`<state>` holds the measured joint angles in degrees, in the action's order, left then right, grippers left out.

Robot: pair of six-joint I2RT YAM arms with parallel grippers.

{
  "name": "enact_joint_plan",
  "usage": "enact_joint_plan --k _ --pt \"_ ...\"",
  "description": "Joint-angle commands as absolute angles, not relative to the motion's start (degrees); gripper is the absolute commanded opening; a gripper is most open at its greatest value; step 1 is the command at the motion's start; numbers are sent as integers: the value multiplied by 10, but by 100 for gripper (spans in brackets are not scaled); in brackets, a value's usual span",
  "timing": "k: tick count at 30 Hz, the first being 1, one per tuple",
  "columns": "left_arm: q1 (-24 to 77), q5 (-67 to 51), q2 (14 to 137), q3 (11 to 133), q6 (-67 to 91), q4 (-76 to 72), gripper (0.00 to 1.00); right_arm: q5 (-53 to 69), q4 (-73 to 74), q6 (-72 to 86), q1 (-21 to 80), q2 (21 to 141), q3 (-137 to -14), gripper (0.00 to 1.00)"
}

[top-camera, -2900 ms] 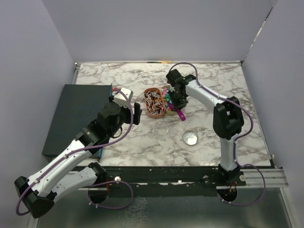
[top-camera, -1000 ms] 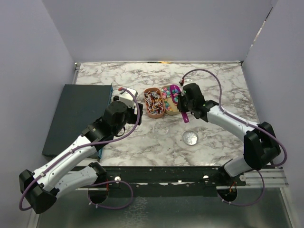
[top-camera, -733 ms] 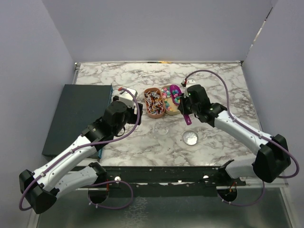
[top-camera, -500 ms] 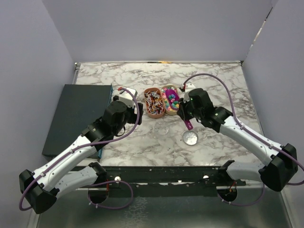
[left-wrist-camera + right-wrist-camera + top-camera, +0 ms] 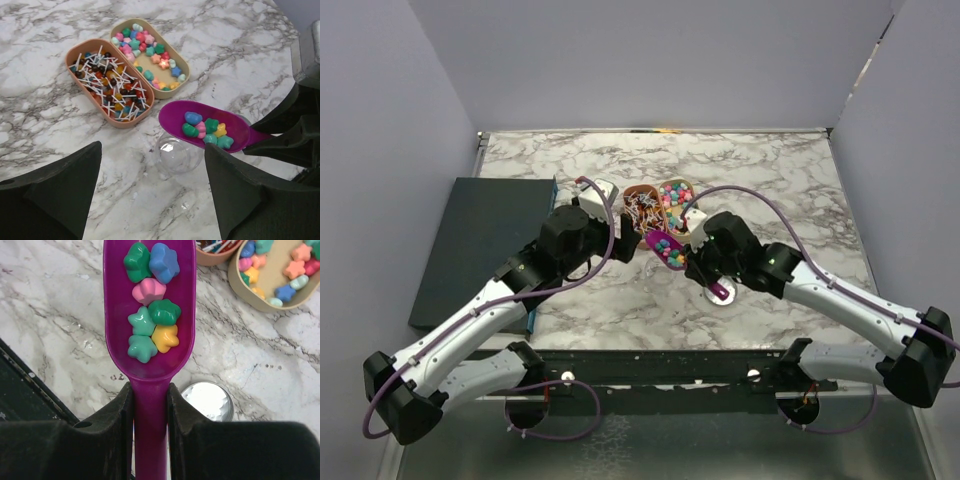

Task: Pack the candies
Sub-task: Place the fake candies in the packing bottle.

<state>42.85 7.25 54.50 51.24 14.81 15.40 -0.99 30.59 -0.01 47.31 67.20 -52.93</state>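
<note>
My right gripper is shut on the handle of a purple scoop, which carries several star-shaped candies. In the top view the scoop hangs just in front of the two trays, with the right gripper to the right of its bowl. More candies lie in the beige oval tray. A small clear cup stands on the marble, partly under the scoop's bowl. My left gripper is open, its fingers on either side of the cup and short of it.
An orange tray of stick sweets sits beside the candy tray. A round white lid lies on the marble under the right gripper. A dark flat board covers the table's left side. Walls enclose the table.
The right arm has drawn the scoop out of the candy tray, loaded, and brought it near and left over the clear cup. The left gripper has edged toward the cup and opened slightly.
</note>
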Motion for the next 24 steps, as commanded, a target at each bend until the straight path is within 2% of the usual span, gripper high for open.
enact_joint_plan --k 1,6,24 --pt "427 -23 562 527 162 146 85 34 295 -48 489 643 -535 1" --pt "427 -48 575 522 165 148 85 46 296 -73 499 628 -544 1" --pt "427 -4 572 497 173 155 84 80 261 -142 513 524 -507 1"
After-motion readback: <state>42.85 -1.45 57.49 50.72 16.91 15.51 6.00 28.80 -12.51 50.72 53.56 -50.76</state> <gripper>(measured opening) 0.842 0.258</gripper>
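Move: The packing bottle stands about 8 cm left and 2 cm ahead of the right hand, some 9 cm below it. From that hand the metal lid is 8 cm right and 4 cm back, and the candy tray 19 cm ahead, 2 cm left. From the open left hand the bottle lies 10 cm right, 4 cm back and 18 cm down, with the lollipop tray 13 cm ahead, 6 cm right. Right hand lifts the still-held scoop about 6 cm, backing slightly; open left shifts 3 cm rightward, down, towards the bottle. ##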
